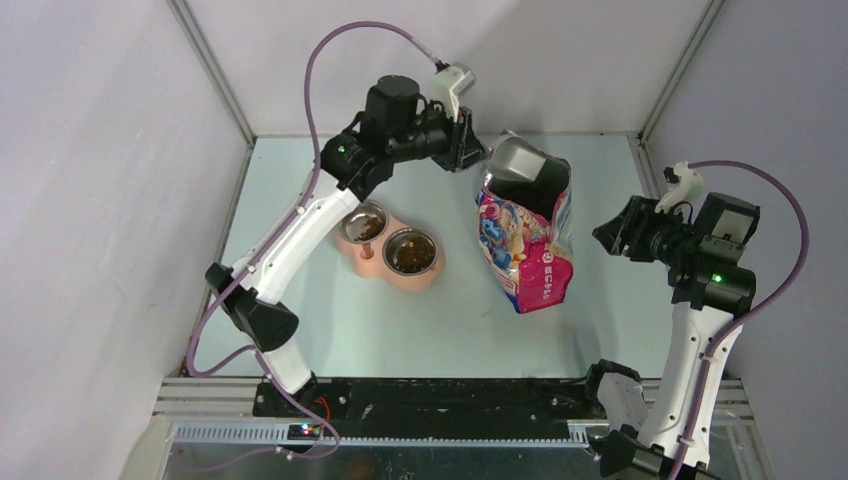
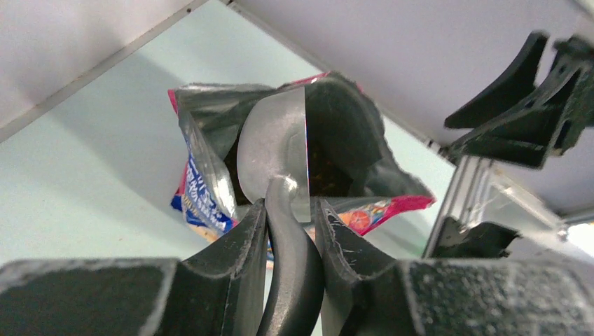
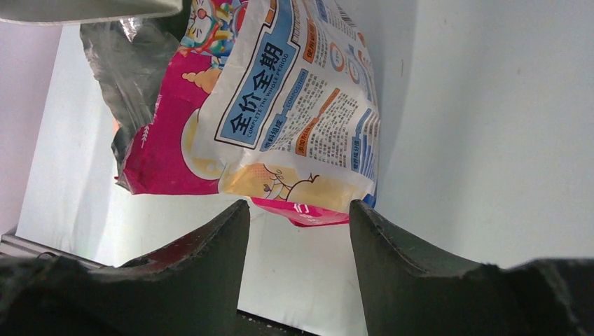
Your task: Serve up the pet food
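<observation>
My left gripper (image 1: 468, 150) (image 2: 288, 206) is shut on the dark handle of a grey metal scoop (image 2: 273, 150). The scoop's blade sits at the open mouth of the blue-pink cat-food bag (image 1: 525, 235) (image 2: 203, 189). Dark pet food (image 2: 328, 171) shows inside the bag. More pet food (image 1: 408, 256) lies in both metal bowls of the pink double feeder (image 1: 385, 268), left of the bag. My right gripper (image 1: 608, 235) (image 3: 298, 210) stands open just right of the bag (image 3: 280, 105), with nothing between its fingers.
White walls close in the back and both sides, with metal frame posts at the back corners (image 1: 215, 75). The bag lies propped with its silver mouth toward the back wall. My right gripper's fingers (image 2: 518, 112) show at the upper right of the left wrist view.
</observation>
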`<action>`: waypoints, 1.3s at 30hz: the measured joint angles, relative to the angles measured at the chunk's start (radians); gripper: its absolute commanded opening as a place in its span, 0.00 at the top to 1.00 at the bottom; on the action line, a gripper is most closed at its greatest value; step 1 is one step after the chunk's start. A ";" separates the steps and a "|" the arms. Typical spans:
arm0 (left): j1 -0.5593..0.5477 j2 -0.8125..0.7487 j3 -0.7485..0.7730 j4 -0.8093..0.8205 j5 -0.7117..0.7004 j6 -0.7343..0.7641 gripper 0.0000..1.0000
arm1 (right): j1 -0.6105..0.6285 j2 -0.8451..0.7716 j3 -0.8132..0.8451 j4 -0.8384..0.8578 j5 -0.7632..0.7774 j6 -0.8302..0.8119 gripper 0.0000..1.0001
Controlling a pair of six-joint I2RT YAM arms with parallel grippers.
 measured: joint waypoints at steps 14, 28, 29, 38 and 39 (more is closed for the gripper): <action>-0.095 0.022 0.017 -0.121 -0.234 0.317 1.00 | -0.002 0.024 0.000 0.013 0.000 0.001 0.43; -0.174 0.325 0.367 -0.256 -0.385 0.398 1.00 | -0.002 0.026 0.000 0.010 0.000 -0.012 0.42; -0.180 0.333 0.367 -0.263 -0.389 0.402 1.00 | -0.002 0.023 0.000 0.007 0.000 -0.015 0.42; -0.233 0.392 0.371 -0.333 -0.483 0.464 1.00 | -0.002 0.003 -0.018 -0.002 -0.002 -0.020 0.42; -0.235 0.397 0.373 -0.334 -0.487 0.466 1.00 | -0.002 0.000 -0.025 -0.002 -0.003 -0.020 0.42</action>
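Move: The left hand holds the empty scoop by its handle; the middle of the pet-food bag's open mouth lies about 8 cm to its right, 4 cm ahead and 14 cm below. Some 37 cm below the hand, the near bowl stands about 15 cm left and 3 cm ahead, the far bowl about 25 cm left and 9 cm ahead. From the idle right hand, the bag mouth lies about 12 cm ahead, 14 cm left and slightly lower. Keeping its grip on the handle, the left hand dips about 5 cm towards the bag mouth, rises some 3 cm while swinging forward, then goes right and down into it, ending about 12 cm lower and 6 cm farther right than it began. All the while the wrist rolls its right side down, some 35 degrees in all, so that fingers and scoop point steeply down into the bag. ##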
